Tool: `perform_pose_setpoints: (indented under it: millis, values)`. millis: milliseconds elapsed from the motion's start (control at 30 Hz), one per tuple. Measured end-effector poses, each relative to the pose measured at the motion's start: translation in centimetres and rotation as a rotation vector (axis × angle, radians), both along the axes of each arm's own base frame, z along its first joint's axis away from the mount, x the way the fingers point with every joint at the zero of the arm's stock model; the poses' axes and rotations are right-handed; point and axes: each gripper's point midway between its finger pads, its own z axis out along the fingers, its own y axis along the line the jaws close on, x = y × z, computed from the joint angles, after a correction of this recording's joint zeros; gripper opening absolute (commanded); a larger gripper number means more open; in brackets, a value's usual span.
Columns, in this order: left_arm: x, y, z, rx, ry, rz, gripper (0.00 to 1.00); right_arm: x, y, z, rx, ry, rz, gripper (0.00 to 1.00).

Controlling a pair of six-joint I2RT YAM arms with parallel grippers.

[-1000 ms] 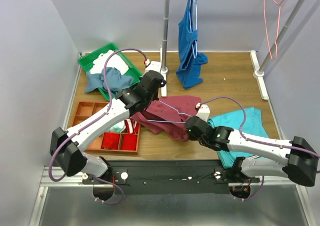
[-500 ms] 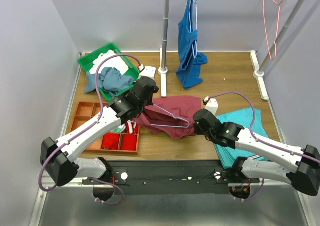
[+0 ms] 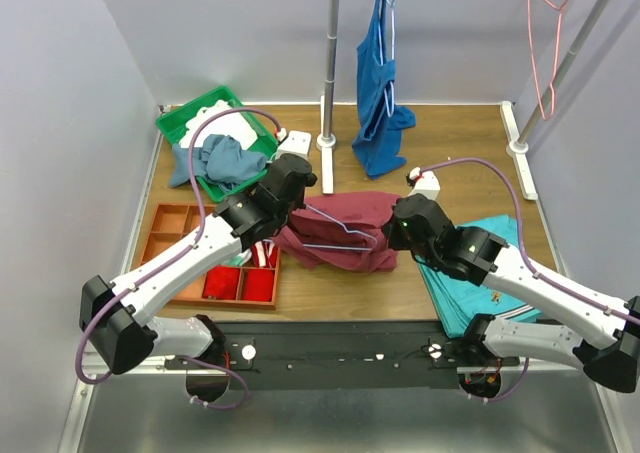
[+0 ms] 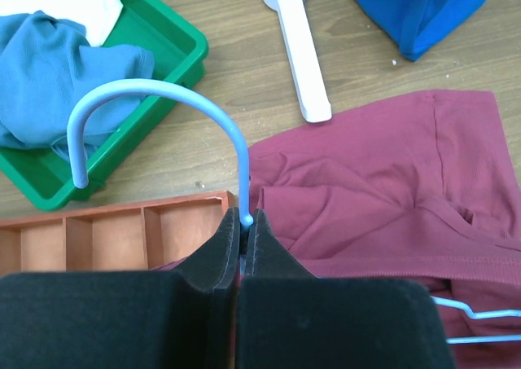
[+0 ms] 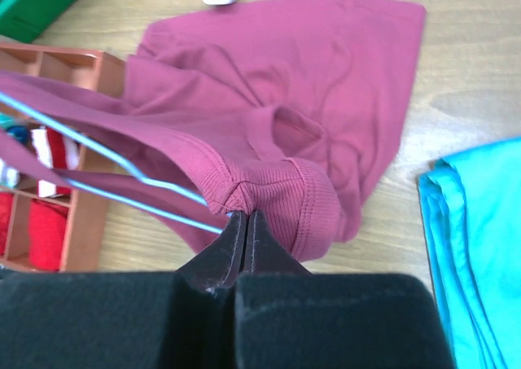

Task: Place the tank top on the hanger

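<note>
The maroon tank top lies bunched in the middle of the table, also in the left wrist view and the right wrist view. The pale blue wire hanger lies across it. My left gripper is shut on the hanger's neck, just under its hook. My right gripper is shut on a ribbed hem fold of the tank top, beside the hanger's wires. In the top view the left gripper sits at the cloth's left end and the right gripper at its right.
A green tray with blue and white cloth stands back left. An orange compartment box lies left front. Folded turquoise trousers lie right. A royal-blue top hangs on the rear stand. A pink hanger hangs back right.
The right gripper has moved away from the near edge and up, pulling the tank top's hem along the hanger. The left arm shifted slightly left a second ago and has held still since.
</note>
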Motion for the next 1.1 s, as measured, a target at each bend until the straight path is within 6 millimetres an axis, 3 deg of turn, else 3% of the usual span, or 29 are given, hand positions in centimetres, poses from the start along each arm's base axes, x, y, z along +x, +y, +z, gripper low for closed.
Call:
perform_pose_setpoints:
  millis: [300,500,733,967,1100]
  values:
    - [0.8,-2.1,2.9,-0.023,-0.07,-0.025,0.0,0.9,2.2,3.1,-0.018,-0.011,0.077,0.01]
    - [1.2,-4.1,8.0,-0.089,-0.186,-0.059,0.0,3.0,3.9,8.4,-0.02,-0.093,0.086,0.01]
    - [1.5,-5.0,11.9,-0.112,-0.267,-0.082,0.0,4.9,3.9,14.6,-0.034,-0.21,0.057,0.01]
    - [1.7,-5.6,18.5,-0.139,-0.383,-0.103,0.0,5.8,3.6,20.5,-0.026,-0.309,0.042,0.01]
    - [0.9,-6.4,24.5,-0.165,-0.469,-0.14,0.0,5.7,2.8,23.8,-0.003,-0.368,0.032,0.1]
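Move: The maroon tank top lies bunched on the table, its middle about 10 cm right of the left hand, 5 cm ahead and 19 below; from the right hand it is roughly 11 cm ahead, 9 left and 14 below. The wooden tray sits some 20 cm left of the left hand, level with it and 21 below. From the right hand, the hanging blue garment is about 25 cm ahead, neither left nor right, 10 above; the folded turquoise cloth is 22 right, level with it, 18 below. The tank top and hanger are hoisted together, the left hand keeping the hanger's neck pinched and the right hand still pinching the ribbed cloth at the hanger's end. Both hands climb nearly 25 cm, gathering speed, and draw closer sideways; the right also eases forward. Both wrists tip upward, by some 25 degrees, bringing the left fingers nearly level. ##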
